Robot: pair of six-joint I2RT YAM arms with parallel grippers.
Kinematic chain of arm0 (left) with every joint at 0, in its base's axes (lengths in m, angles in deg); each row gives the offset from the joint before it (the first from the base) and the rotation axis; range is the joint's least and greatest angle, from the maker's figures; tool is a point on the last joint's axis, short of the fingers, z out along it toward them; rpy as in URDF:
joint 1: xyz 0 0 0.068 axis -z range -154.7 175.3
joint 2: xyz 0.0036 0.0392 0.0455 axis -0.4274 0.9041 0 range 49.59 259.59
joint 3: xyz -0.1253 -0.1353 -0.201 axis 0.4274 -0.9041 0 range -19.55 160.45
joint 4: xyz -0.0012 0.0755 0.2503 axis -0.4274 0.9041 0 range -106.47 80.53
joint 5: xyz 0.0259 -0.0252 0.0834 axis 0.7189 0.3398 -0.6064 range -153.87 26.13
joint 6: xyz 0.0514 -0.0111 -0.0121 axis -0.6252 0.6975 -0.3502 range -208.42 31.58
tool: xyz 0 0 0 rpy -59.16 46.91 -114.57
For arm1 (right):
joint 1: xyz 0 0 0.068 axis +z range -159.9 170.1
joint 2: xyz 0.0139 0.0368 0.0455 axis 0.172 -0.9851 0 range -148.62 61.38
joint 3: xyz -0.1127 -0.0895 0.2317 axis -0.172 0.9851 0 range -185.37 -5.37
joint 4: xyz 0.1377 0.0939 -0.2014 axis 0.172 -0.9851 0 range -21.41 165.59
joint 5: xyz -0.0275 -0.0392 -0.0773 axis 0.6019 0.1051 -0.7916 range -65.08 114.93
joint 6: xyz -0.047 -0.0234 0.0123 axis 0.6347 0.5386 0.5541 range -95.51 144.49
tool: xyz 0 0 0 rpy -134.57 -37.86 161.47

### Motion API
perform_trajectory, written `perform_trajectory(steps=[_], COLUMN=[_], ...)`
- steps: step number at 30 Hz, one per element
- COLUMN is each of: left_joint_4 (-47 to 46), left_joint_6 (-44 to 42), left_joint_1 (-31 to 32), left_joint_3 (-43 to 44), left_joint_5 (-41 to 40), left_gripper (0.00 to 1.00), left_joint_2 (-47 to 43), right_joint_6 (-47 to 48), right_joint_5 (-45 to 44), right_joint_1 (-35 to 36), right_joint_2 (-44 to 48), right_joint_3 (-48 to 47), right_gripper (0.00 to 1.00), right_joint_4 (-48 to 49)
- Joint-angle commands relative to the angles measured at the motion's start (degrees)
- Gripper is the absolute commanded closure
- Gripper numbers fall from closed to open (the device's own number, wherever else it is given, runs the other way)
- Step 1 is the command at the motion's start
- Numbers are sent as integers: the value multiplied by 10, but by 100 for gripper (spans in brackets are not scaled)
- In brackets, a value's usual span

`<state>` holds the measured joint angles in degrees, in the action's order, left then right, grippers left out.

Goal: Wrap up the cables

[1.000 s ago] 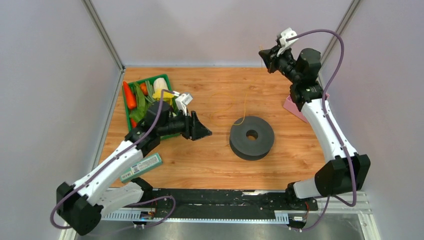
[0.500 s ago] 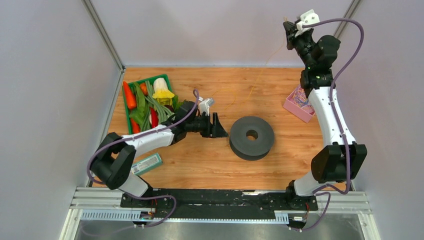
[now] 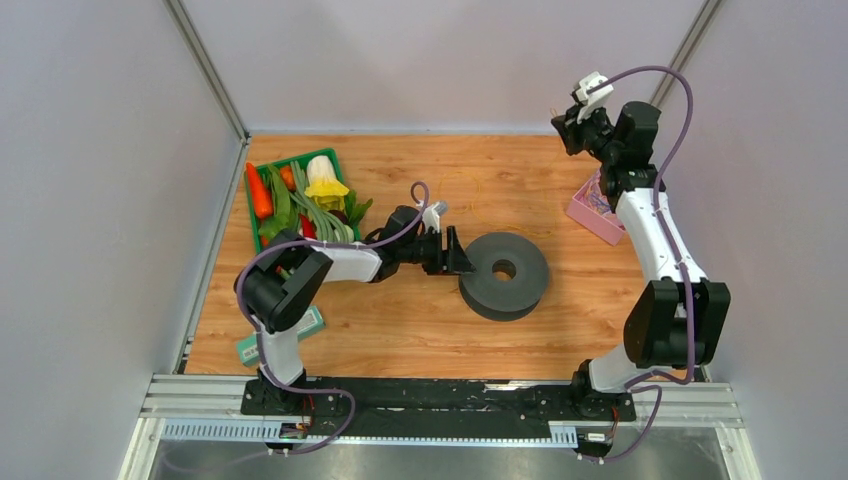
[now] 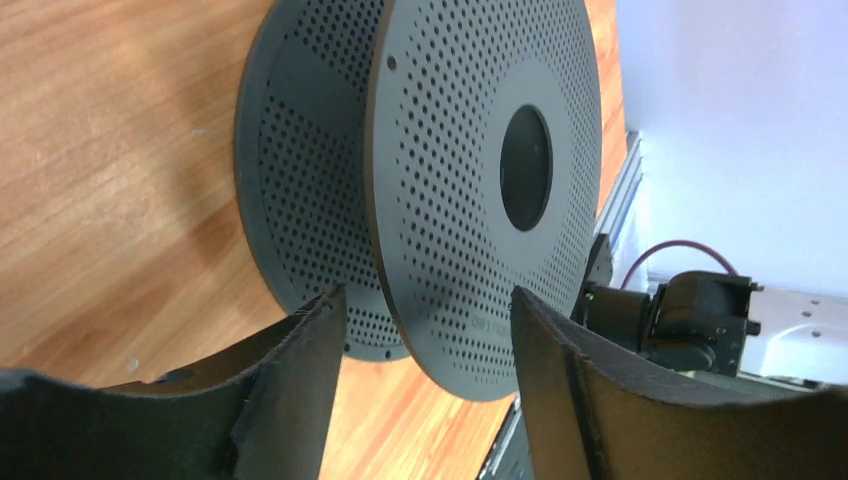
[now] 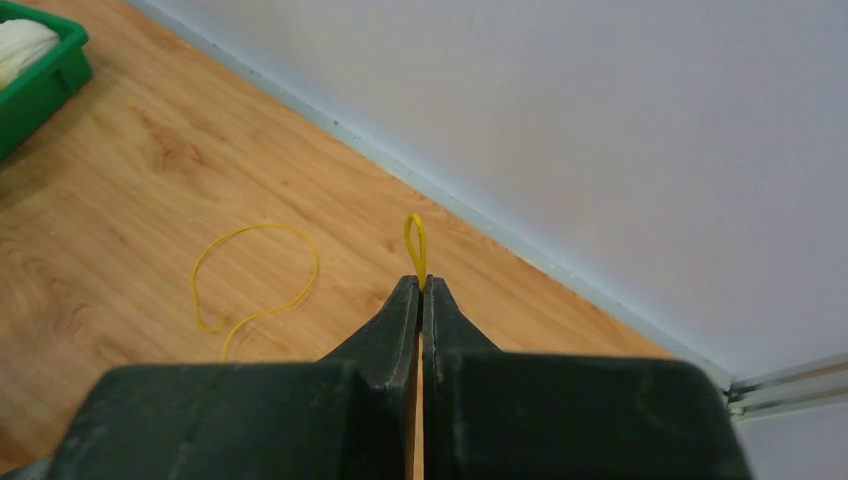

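A thin yellow cable [image 5: 415, 240] sticks out as a small loop from my right gripper [image 5: 421, 282], which is shut on it. More of it curls on the wooden table [image 5: 255, 275]. In the top view my right gripper [image 3: 562, 125] is raised near the back wall at the right. A dark grey perforated spool [image 3: 505, 272] lies flat at the table's middle. My left gripper [image 3: 455, 255] is open at its left side. In the left wrist view the spool's upper flange [image 4: 470, 180] has its rim between the open fingers of the left gripper [image 4: 425, 300]. Other coloured cables [image 3: 598, 198] lie in a pink tray.
The pink tray [image 3: 580, 212] sits at the right edge, under the right arm. A green tray [image 3: 262, 165] of toy vegetables stands at the back left. A green-and-white packet [image 3: 246, 348] lies at the front left, partly under the left arm. Walls close three sides.
My left gripper has moved right, up to the spool's left rim. My right gripper has moved right and come down lower with the yellow cable.
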<state>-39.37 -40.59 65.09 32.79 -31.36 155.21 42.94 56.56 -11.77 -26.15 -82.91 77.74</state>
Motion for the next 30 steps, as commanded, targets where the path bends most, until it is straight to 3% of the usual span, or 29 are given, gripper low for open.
perform_trajectory(steps=[1, 4, 6, 8, 11, 13, 15, 17, 22, 24, 30], left_joint_4=[-112, -180, -193, -198, -135, -24, 151, 291, 504, 542, 581], left_joint_6=[40, 69, 73, 65, -25, -138, -275, -420, -679, -744, -819], left_joint_1=[5, 6, 6, 6, 6, 6, 6, 6, 6, 7, 28], left_joint_3=[22, 29, 34, 31, 20, 18, 29, 45, 58, 59, 39], left_joint_5=[4, 33, 45, 55, 73, 77, 70, 59, 19, 2, 0], left_gripper=[34, 55, 81, 98, 100, 100, 100, 100, 100, 100, 100], left_joint_2=[32, 58, 66, 55, -18, -85, -150, -202, -293, -313, -353], right_joint_6=[-5, -10, -5, 0, 14, 29, 26, 8, 3, 7, 44], right_joint_5=[20, 8, 4, -1, -4, -3, -20, -50, -44, -12, 76], right_joint_1=[-2, -2, -2, -2, -2, -2, -2, -2, -2, -2, 0], right_joint_2=[51, 64, 61, 56, 46, 38, 35, 51, 114, 133, 181], right_joint_3=[-8, 5, -4, -21, -47, -66, -71, -51, 1, 9, 33], right_gripper=[100, 100, 100, 100, 100, 100, 100, 100, 100, 100, 100], right_joint_4=[-86, -114, -156, -209, -303, -370, -424, -428, -428, -442, -487])
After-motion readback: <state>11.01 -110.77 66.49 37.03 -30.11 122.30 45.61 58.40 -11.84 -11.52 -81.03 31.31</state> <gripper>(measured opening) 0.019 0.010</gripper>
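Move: The grey spool, lying flat, has its middle about 9 cm to the left hand's right, 3 cm back and 4 cm below; the near edge of its upper flange is already between the open fingers. The yellow cable's loose loop lies some 13 cm ahead of that hand, 1 cm left, 8 cm down. From the right hand, holding the cable's end, the spool is roughly 25 cm back, 7 cm left and 28 cm lower, the pink box 9 cm back, 16 cm right and 30 cm lower. The spool's upper flange is pinched at its left edge as the left hand slides about 3 cm right and shuts on it, then hauls it up some 9 cm, swinging left and back while rolling it well over, its top face turning towards the bases. The right hand, still gripping the yellow cable, draws back about 15 cm and sinks about 7, tipping down some 30 degrees, towards the spool. ##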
